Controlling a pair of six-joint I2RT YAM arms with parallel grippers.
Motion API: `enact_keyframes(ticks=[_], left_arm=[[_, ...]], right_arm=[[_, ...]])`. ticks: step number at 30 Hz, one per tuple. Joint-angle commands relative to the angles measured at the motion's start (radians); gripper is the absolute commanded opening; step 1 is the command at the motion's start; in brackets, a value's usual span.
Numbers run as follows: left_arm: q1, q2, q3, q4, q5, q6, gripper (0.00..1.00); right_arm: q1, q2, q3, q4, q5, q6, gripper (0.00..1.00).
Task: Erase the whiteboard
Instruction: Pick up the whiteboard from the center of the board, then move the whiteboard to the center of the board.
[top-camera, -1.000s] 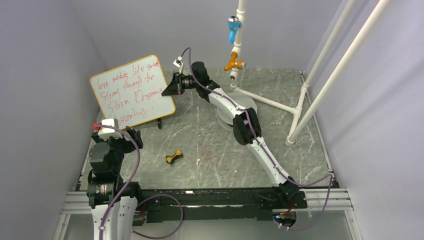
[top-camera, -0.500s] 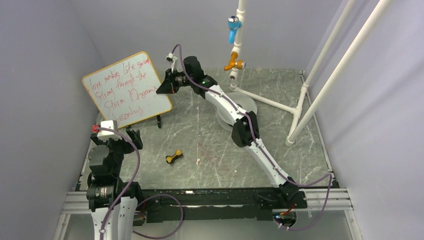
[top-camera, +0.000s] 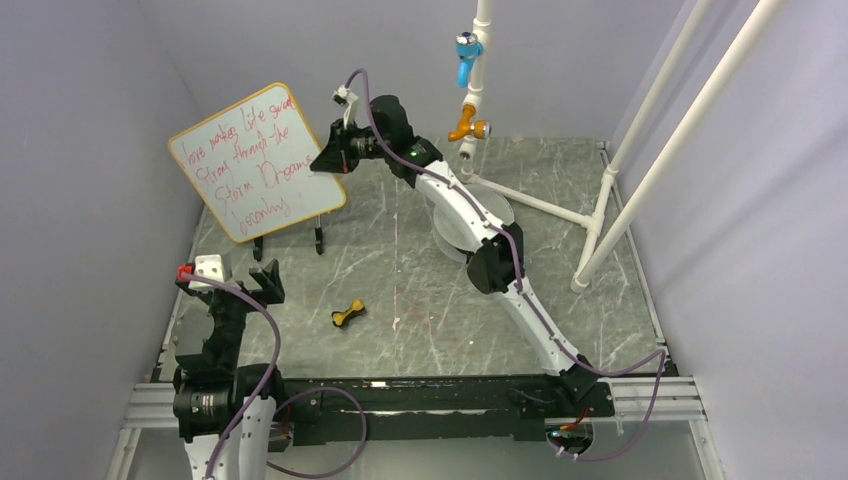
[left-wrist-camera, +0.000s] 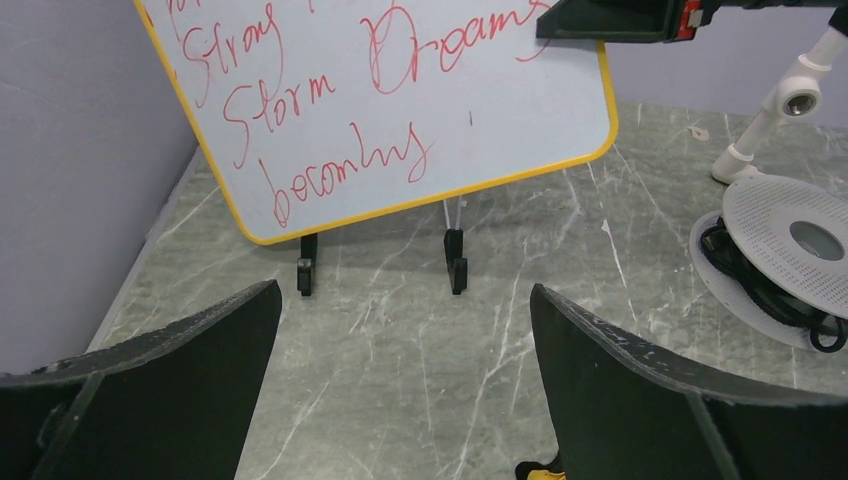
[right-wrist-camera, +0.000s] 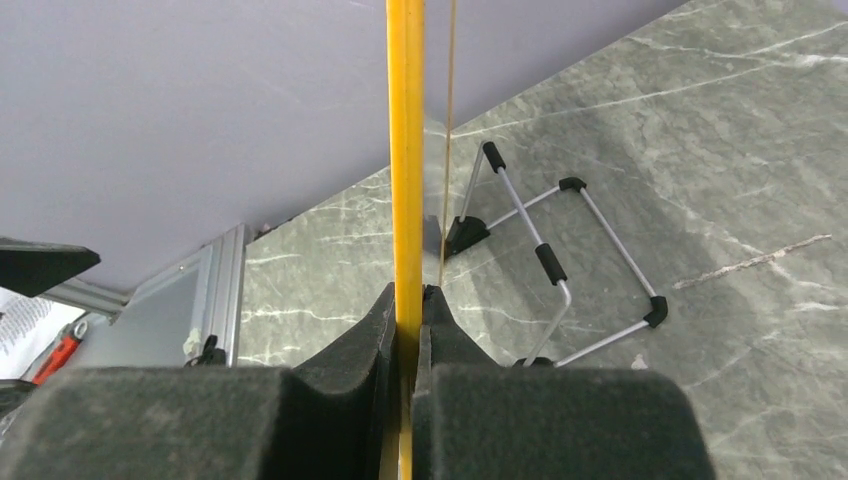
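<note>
The whiteboard (top-camera: 255, 160) is white with an orange-tan frame and carries several lines of red handwriting. It hangs tilted at the back left, above its stand. My right gripper (top-camera: 332, 158) is shut on the board's right edge. In the right wrist view the frame edge (right-wrist-camera: 406, 150) runs straight up between the closed pads (right-wrist-camera: 408, 300). In the left wrist view the board (left-wrist-camera: 400, 110) fills the top, with the right gripper's fingers (left-wrist-camera: 610, 20) on its corner. My left gripper (top-camera: 240, 275) is open and empty at the front left, its jaws wide apart (left-wrist-camera: 405, 295).
The wire stand (right-wrist-camera: 545, 260) sits on the marble table under the board, its black feet (left-wrist-camera: 455, 265) showing. A small yellow and black object (top-camera: 347, 314) lies at mid-left. A round grey disc (left-wrist-camera: 800, 240) and a white pipe frame with valves (top-camera: 470, 60) stand at the back.
My right gripper has carried the whiteboard up and to the left, off its stand. My left arm has risen a little, its gripper still open.
</note>
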Motion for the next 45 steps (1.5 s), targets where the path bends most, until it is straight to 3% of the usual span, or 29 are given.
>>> enact_keyframes(ticks=[1,7,13,23,36,41,45], left_arm=[[0.0,-0.02,-0.002,0.05,0.026,0.016,0.99],[0.0,-0.05,0.005,0.058,0.059,0.007,0.99],[-0.002,-0.072,0.048,0.059,0.149,-0.041,0.99],[-0.021,-0.052,0.112,0.098,0.301,-0.117,0.99],[-0.033,0.005,0.007,0.205,0.452,-0.257,1.0],[-0.036,0.066,-0.076,0.299,0.556,-0.35,1.0],[-0.048,0.153,-0.179,0.449,0.635,-0.478,0.99]], right_arm=[[-0.008,-0.185,0.108,0.144,-0.017,0.022,0.0],[-0.05,-0.283,0.083,0.066,-0.021,-0.013,0.0],[-0.108,-0.461,-0.067,-0.045,-0.066,-0.062,0.0],[-0.143,-0.9,-0.636,-0.192,0.0,-0.314,0.0],[-0.232,-1.302,-1.203,-0.245,0.052,-0.493,0.0],[-0.266,-1.377,-1.324,-0.237,0.057,-0.521,0.0],[-0.283,-1.383,-1.315,-0.216,0.067,-0.485,0.0]])
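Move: The whiteboard is already held by the right fingers at its right edge, its middle about 14 cm to that hand's left at hand height. It is bound for mid-table by the perforated disc, some 34 cm right, 3 cm ahead and 20 cm below. The stand lies about 12 cm left, 3 cm ahead, 24 cm below; the eraser 17 cm back, 5 cm right, 25 cm below. From the open left hand, the eraser is roughly 14 cm right, 6 cm ahead, 24 cm down. The whiteboard, still pinched at its edge by the right hand, is carried up some 17 cm, then right and back over the table towards the disc, sinking again: net about 28 cm right, 15 cm back. The fingers tip about 20 degrees downward. The open left hand rises and draws back, then comes forward and down, ending 10 cm right, nearer the eraser, turned 30 degrees clockwise. ##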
